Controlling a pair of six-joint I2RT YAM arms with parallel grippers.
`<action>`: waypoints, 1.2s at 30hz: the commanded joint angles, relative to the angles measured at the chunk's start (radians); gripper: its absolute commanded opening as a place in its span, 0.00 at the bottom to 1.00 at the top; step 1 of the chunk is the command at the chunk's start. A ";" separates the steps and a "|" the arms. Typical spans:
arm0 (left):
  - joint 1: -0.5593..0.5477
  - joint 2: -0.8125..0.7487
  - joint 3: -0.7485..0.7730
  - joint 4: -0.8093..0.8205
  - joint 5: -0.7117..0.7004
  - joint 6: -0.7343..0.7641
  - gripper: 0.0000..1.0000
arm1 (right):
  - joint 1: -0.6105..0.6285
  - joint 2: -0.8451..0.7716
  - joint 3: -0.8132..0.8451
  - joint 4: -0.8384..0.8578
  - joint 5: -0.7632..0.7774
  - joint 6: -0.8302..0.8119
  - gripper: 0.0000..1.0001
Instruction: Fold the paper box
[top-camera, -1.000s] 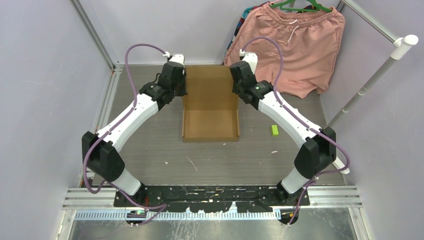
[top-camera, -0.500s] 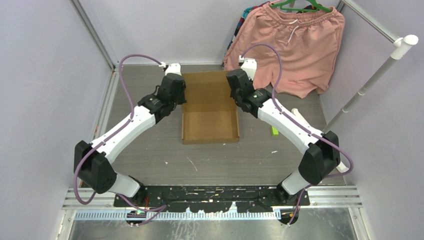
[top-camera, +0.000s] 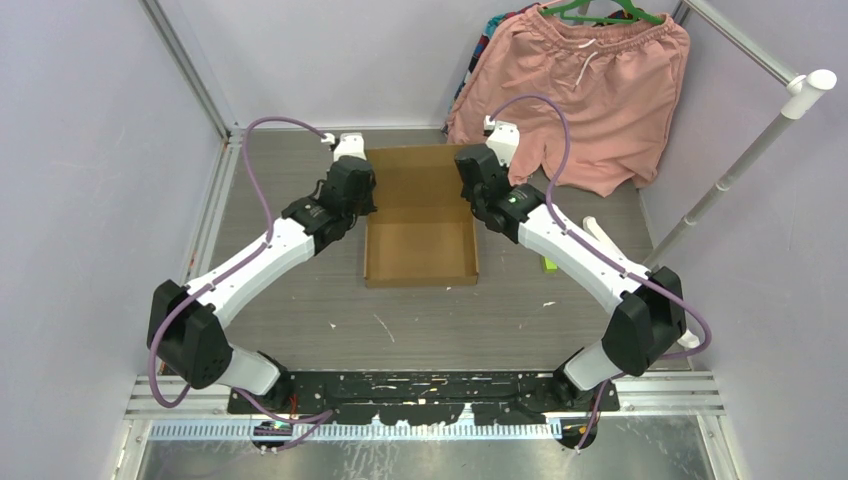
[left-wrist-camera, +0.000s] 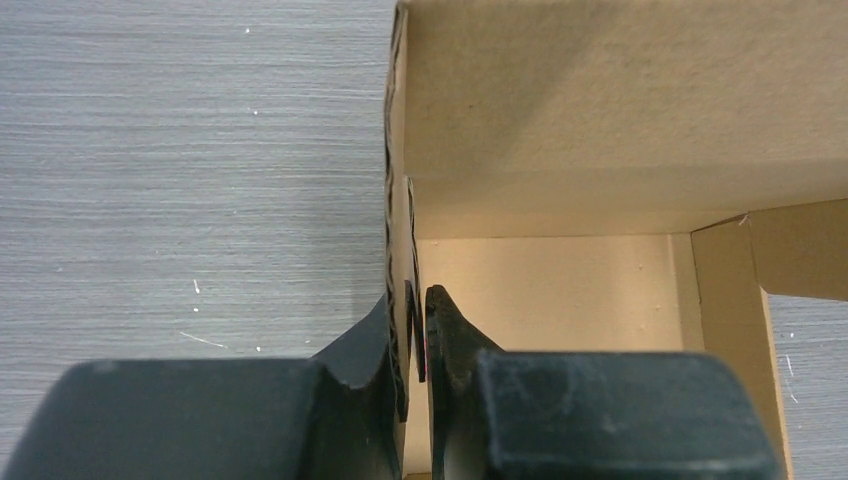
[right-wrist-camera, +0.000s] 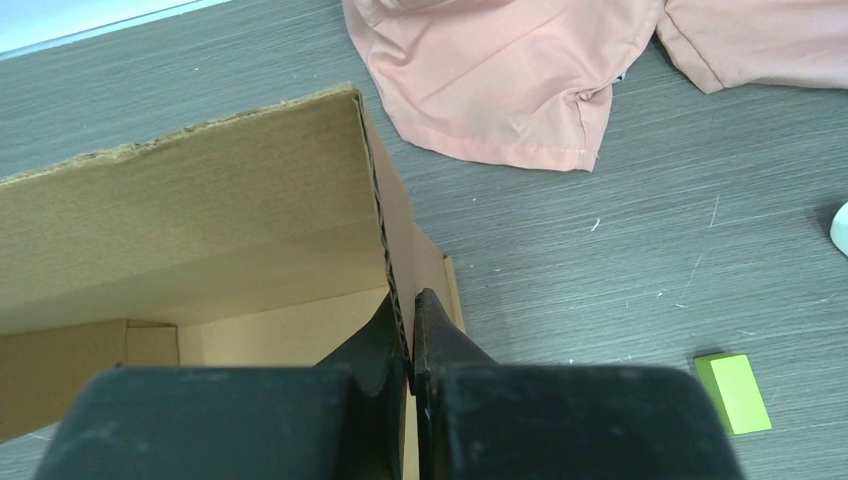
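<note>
The paper box (top-camera: 420, 235) is brown corrugated cardboard lying mid-table, its near half a shallow tray and its far panel (top-camera: 418, 175) raised as a lid. My left gripper (top-camera: 362, 200) is shut on the box's left side flap (left-wrist-camera: 398, 230), one finger outside and one inside. My right gripper (top-camera: 474, 195) is shut on the right side flap (right-wrist-camera: 392, 250) in the same way. The wrist views show the lid panel (left-wrist-camera: 620, 100) tilted over the tray floor (right-wrist-camera: 280, 335).
Pink shorts (top-camera: 590, 90) hang at the back right, their hem on the table (right-wrist-camera: 500, 80). A small green block (top-camera: 548, 261) lies right of the box, also seen as a green block (right-wrist-camera: 735, 392) in the right wrist view. A white pole (top-camera: 745, 160) leans at the right.
Both grippers moved a little nearer and lower along the box sides, and the far lid panel is still raised.
</note>
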 joint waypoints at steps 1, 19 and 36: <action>-0.019 -0.034 -0.023 0.048 0.026 -0.029 0.11 | 0.017 -0.047 -0.017 0.071 -0.033 0.085 0.01; -0.046 -0.088 -0.120 0.103 0.015 -0.029 0.10 | 0.044 -0.097 -0.132 0.108 0.005 0.094 0.01; -0.094 -0.185 -0.302 0.189 -0.063 -0.046 0.09 | 0.085 -0.172 -0.302 0.147 0.036 0.122 0.01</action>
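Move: Both my hands hold the lid's side flaps. From my left hand the middle of the open tray lies about 10 cm to the right, roughly 2 cm ahead and some 17 cm below; from my right hand it is about 9 cm left, 1 cm ahead and 19 cm below. The raised lid panel's middle stands between the hands, around 5 cm ahead of either and slightly lower. The green block lies 16 cm right of my right hand, 2 cm back and 20 cm down. I keep both side flaps pinched and draw the raised lid back towards me and down over the tray. My left hand leads, going about 4 cm back and nearly as far down; my right hand starts slower and comes some 3.5 cm back while sinking about half that. My wrists barely tilt. ##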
